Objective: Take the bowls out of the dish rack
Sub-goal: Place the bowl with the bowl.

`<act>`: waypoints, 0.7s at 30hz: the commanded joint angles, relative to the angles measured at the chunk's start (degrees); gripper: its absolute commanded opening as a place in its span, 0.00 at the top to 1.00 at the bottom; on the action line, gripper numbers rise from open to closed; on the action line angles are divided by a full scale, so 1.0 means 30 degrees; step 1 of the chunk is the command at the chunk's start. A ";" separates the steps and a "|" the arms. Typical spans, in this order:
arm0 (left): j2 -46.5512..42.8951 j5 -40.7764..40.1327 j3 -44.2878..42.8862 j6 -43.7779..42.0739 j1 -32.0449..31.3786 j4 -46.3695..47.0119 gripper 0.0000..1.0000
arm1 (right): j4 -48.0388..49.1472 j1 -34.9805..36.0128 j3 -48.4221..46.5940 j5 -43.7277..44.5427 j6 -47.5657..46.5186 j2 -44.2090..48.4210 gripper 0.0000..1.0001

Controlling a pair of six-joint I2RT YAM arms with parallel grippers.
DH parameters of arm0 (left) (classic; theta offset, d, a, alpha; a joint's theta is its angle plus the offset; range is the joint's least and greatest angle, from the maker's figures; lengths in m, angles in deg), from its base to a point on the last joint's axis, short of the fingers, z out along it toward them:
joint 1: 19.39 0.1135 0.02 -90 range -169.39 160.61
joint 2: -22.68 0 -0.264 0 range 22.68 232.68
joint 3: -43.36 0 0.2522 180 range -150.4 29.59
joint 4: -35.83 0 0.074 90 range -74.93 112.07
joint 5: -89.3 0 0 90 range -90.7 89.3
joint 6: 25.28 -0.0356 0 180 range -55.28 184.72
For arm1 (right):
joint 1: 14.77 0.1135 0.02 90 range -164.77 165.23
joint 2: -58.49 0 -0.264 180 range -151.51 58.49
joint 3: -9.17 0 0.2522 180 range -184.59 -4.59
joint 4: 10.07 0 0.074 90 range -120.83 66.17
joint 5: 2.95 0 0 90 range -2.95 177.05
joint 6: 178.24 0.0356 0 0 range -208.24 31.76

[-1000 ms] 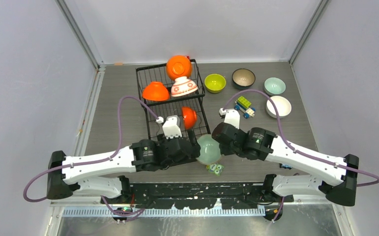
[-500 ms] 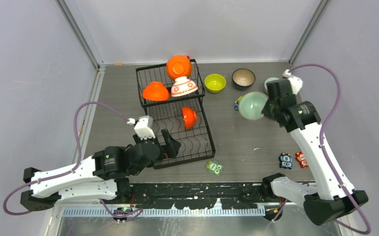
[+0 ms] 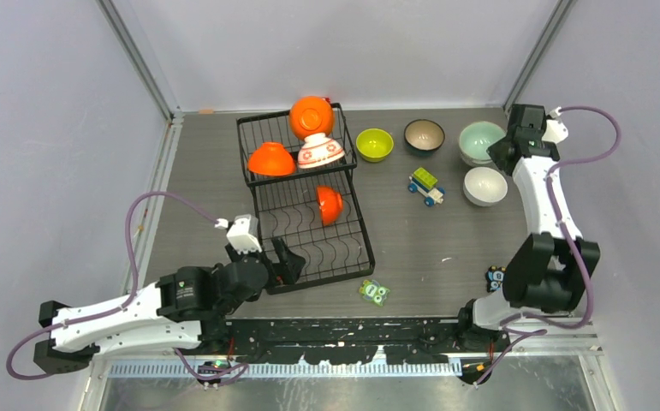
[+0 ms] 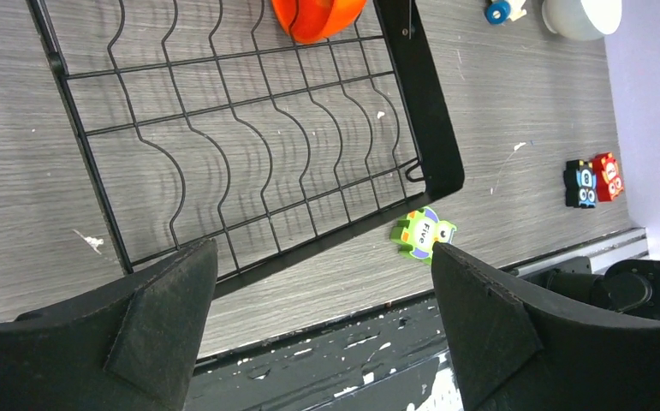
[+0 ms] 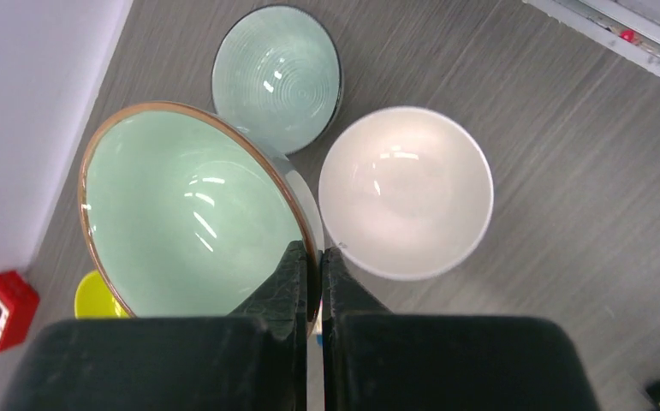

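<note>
The black wire dish rack point(image 3: 309, 248) holds three orange bowls point(image 3: 312, 116) point(image 3: 271, 159) point(image 3: 329, 204) and a white red-patterned bowl point(image 3: 321, 151). My right gripper point(image 3: 509, 147) point(image 5: 319, 257) is shut on the rim of a pale mint bowl point(image 5: 193, 214) point(image 3: 480, 139), which it holds tilted by the far right wall. Just beyond it sits a teal ribbed bowl point(image 5: 276, 75), and a white bowl point(image 5: 406, 193) point(image 3: 485, 185) lies beside it. Lime green point(image 3: 374, 144) and dark brown point(image 3: 424, 135) bowls rest on the table. My left gripper point(image 3: 285, 257) point(image 4: 322, 253) is open and empty over the rack's near edge point(image 4: 335, 231).
A green toy figure point(image 3: 374, 292) point(image 4: 423, 233) lies by the rack's near right corner. A toy car of blocks point(image 3: 426, 185) sits mid-table. Blue and red figures point(image 4: 594, 181) lie at the near right. A small red gridded block point(image 5: 2, 308) is by the far wall.
My right arm has swung from the table's middle to the far right corner, carrying the mint bowl. My left arm has drawn back toward the near left with its jaws open.
</note>
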 commanded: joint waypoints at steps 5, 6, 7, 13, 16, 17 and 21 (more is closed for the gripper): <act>-0.0859 -0.0421 0.1662 0.0768 -0.0048 0.1986 0.06 | 0.5793 -0.2083 -0.2003 -0.2432 0.1070 -0.3137 0.99; -0.0687 -0.0320 0.1714 0.0871 -0.0043 0.2118 0.06 | 0.6062 -0.2180 -0.2101 -0.2537 0.1139 -0.3438 0.99; -0.0490 -0.0209 0.1721 0.1025 -0.0028 0.2156 0.07 | 0.6337 -0.2335 -0.2161 -0.2660 0.1250 -0.3735 0.99; 0.0662 0.0006 0.1736 0.1623 -0.0031 0.2152 0.07 | 0.7294 -0.2848 -0.2686 -0.3364 0.1596 -0.5517 0.99; 0.0869 -0.0177 0.1803 0.1612 -0.0051 0.2197 0.07 | 0.7617 -0.2856 -0.2951 -0.3850 0.1725 -0.6229 0.99; 0.0899 -0.0286 0.1790 0.1600 -0.0029 0.2067 0.07 | 0.7747 -0.2855 -0.2971 -0.3853 0.1814 -0.6395 0.99; 0.0669 -0.0731 0.1704 0.1635 -0.0045 0.1377 0.07 | 0.7857 -0.2870 -0.3061 -0.3787 0.1761 -0.6903 0.99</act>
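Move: The right gripper still pinches a light-green bowl by its rim, high above the table. The glassy green bowl it is taken to lies about 14 cm ahead, 5 cm right and 16 cm below the right hand. The white bowl sits some 12 cm nearer than that target, level with it sideways; the brown bowl stands about 17 cm left of it and 4 cm farther out. From the left hand the target is roughly 39 cm ahead and 57 cm right. Carry the light-green bowl on with the right gripper, about 9 cm forward, 7 cm down and 6 cm right, past the white bowl and in over the glassy green one. Keep the fingers shut on the rim and roll the hand's left side up some 10 degrees. Meanwhile let the empty, open left gripper sink about 3.5 cm by the rack. ##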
